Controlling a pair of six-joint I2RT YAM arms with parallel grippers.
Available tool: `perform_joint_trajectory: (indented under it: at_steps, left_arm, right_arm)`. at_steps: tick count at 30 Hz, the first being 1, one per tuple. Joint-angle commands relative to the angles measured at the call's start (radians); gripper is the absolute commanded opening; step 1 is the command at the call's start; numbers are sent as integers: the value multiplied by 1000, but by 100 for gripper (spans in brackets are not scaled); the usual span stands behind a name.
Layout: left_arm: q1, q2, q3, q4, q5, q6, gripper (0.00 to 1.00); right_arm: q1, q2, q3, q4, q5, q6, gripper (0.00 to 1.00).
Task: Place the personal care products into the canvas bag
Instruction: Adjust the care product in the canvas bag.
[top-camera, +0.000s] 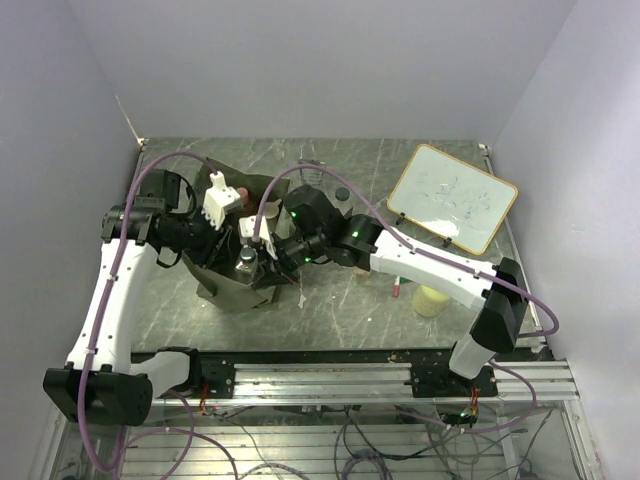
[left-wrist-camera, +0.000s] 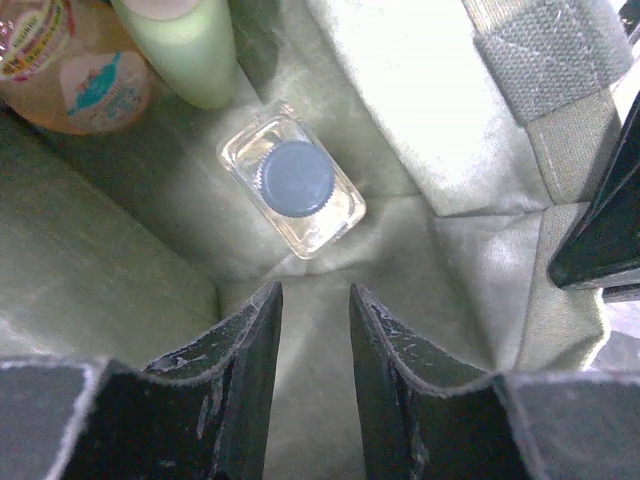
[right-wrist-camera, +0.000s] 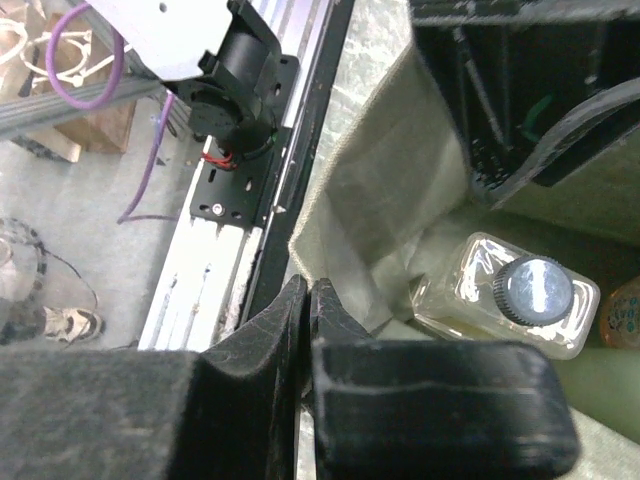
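Observation:
The olive canvas bag (top-camera: 215, 285) stands open between both arms. Inside it lie a clear bottle (left-wrist-camera: 293, 180) with a grey-blue cap, an orange bottle (left-wrist-camera: 60, 60) and a pale green bottle (left-wrist-camera: 180, 45). My left gripper (left-wrist-camera: 315, 300) hangs inside the bag, a little above the clear bottle, open with nothing between its fingers. My right gripper (right-wrist-camera: 308, 290) is shut on the bag's near rim (right-wrist-camera: 370, 190), with the clear bottle (right-wrist-camera: 510, 295) just beyond it. A pale yellow bottle (top-camera: 431, 299) stands on the table at the right.
A wooden-framed whiteboard (top-camera: 455, 197) lies at the back right, with a red marker (top-camera: 397, 288) near the right forearm. The bag's strap handle (left-wrist-camera: 530, 50) hangs by the left gripper. The metal rail (top-camera: 330, 375) runs along the near edge.

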Motion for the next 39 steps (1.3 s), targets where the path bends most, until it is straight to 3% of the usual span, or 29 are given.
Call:
perform_joint_trajectory:
  at_steps: [1, 13, 31, 35, 39]
  left_arm:
    - [9, 28, -2, 47, -36, 85, 44]
    - [9, 82, -35, 87, -66, 174, 49]
    - [-12, 126, -84, 193, -138, 243, 75]
    - [-12, 144, -77, 212, -115, 242, 86]
    - [-14, 150, -62, 199, -58, 304, 89]
  right_arm:
    - [-25, 34, -66, -56, 68, -75, 1]
    - [-108, 115, -104, -19, 58, -130, 0]
    - [-85, 175, -180, 147, 77, 18, 0]
    - [-85, 178, -156, 137, 89, 13, 0]
    - [-86, 174, -121, 115, 89, 11, 0]
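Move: The clear bottle with the grey cap stands in the canvas bag about 3 cm ahead of my left hand, 6 cm to its right and some 8 cm below it. The orange bottle is roughly 14 cm ahead and 5 cm right, the green bottle 12 cm ahead and 9 cm right, both about as low. From my right hand, already pinching the bag's near rim, the clear bottle is about 8 cm ahead, 5 cm left and 7 cm down. My right hand keeps the near rim pinched and drags it down about 10 cm, also shifting some 5 cm forward early on. Meanwhile my left hand reaches forward and down into the bag, roughly 7 cm in all, closing in beside the clear bottle while its wrist turns about 15 degrees and its fingers spread from half open to nearly wide; no touch on the bottle can be made out. ##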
